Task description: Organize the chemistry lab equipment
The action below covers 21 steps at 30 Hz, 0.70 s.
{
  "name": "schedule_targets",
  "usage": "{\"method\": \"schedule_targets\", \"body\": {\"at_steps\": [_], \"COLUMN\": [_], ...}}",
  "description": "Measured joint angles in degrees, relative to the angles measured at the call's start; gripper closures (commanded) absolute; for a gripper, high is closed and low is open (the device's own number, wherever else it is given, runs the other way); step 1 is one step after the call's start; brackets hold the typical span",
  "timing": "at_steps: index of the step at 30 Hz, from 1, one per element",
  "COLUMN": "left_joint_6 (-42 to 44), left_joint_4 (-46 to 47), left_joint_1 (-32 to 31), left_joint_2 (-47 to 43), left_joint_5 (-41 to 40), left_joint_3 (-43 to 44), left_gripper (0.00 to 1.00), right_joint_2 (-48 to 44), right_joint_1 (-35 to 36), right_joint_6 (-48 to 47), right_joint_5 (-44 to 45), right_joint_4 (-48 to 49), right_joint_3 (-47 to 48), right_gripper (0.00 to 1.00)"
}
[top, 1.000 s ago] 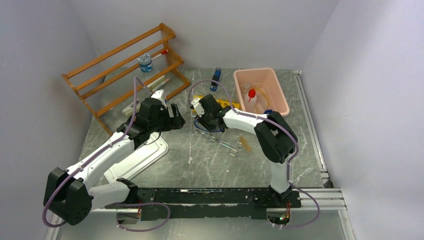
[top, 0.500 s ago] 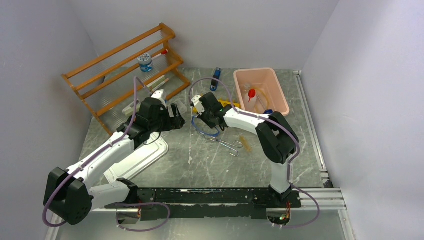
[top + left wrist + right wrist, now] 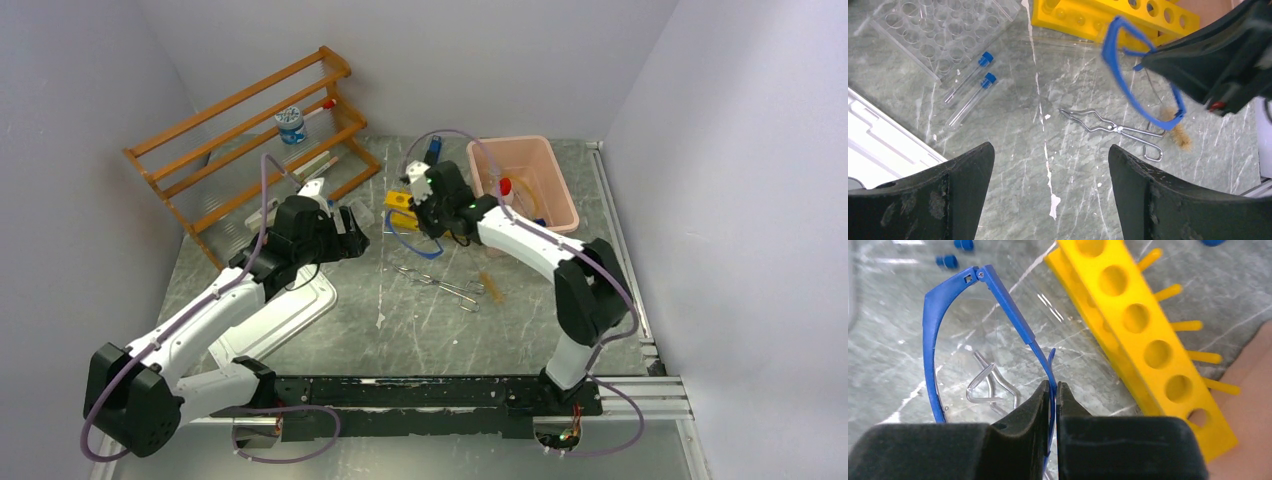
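My right gripper [image 3: 430,215] [image 3: 1053,385] is shut on one arm of the blue-framed clear goggles [image 3: 1008,305] [image 3: 405,240] [image 3: 1128,70]. They hang off the table beside the yellow rack [image 3: 1143,340]. The metal tongs [image 3: 445,283] [image 3: 1108,128] lie on the marble below them. Two blue-capped clear tubes [image 3: 968,92] lie next to a clear tube rack [image 3: 943,30]. My left gripper [image 3: 355,230] [image 3: 1050,150] hovers open over bare table, holding nothing. A red-capped squeeze bottle [image 3: 505,190] lies in the pink bin [image 3: 545,170].
A wooden rack [image 3: 250,130] stands at the back left with a blue-lidded jar [image 3: 290,125] on it. A white tray [image 3: 290,310] lies under my left arm. A bristly brush [image 3: 490,285] rests beside the tongs. A blue item [image 3: 432,155] lies behind the yellow rack.
My right gripper closed on the goggles' arm and carried them almost straight up. The left arm has stayed put.
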Motion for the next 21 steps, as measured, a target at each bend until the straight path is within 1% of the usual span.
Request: {"method": "schedule_targets", "body": {"at_steps": [7, 12, 16, 21], "left_joint_6": [0.4, 0.4, 0.4, 0.4], "left_joint_4": [-0.5, -0.8, -0.8, -0.9], "left_joint_1": [0.0, 0.0, 0.0, 0.0], "left_joint_2": [-2.3, -3.4, -3.5, -3.5], "left_joint_5": [0.0, 0.0, 0.1, 0.1], "left_joint_3": [0.2, 0.2, 0.2, 0.2], "left_gripper": [0.12, 0.12, 0.12, 0.12], "right_joint_2": [-8.3, -14.4, -18.5, -20.4], "right_joint_1": [-6.3, -9.9, -11.9, -14.1], "right_joint_6": [7.1, 12.3, 15.6, 16.8], "right_joint_5": [-3.8, -1.7, 6.1, 21.2], "right_joint_4": [0.2, 0.3, 1.4, 2.0], "right_joint_3": [0.0, 1.0, 1.8, 1.8], "right_gripper": [0.98, 0.97, 0.96, 0.96]}}
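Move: Some 21 cm to the right of the right hand, which already holds the blue goggles clear of the table, and about 13 cm farther out, stands the pink bin, its middle about 5 cm lower. The yellow rack lies roughly 8 cm ahead and 3 cm right; the tongs sit about 9 cm back and 5 cm right, both below. From the left hand the bin is about 33 cm right, 19 cm ahead and 9 cm below. Carrying the goggles by one temple, the right hand climbs about 18 cm and swings some 15 cm right with a smaller reach forward, towards the pink bin. Mostly a lift at first, its path bends ever more rightward while the wrist swivels clockwise roughly 40 degrees and the fingers tip up a little, keeping their pinch. ##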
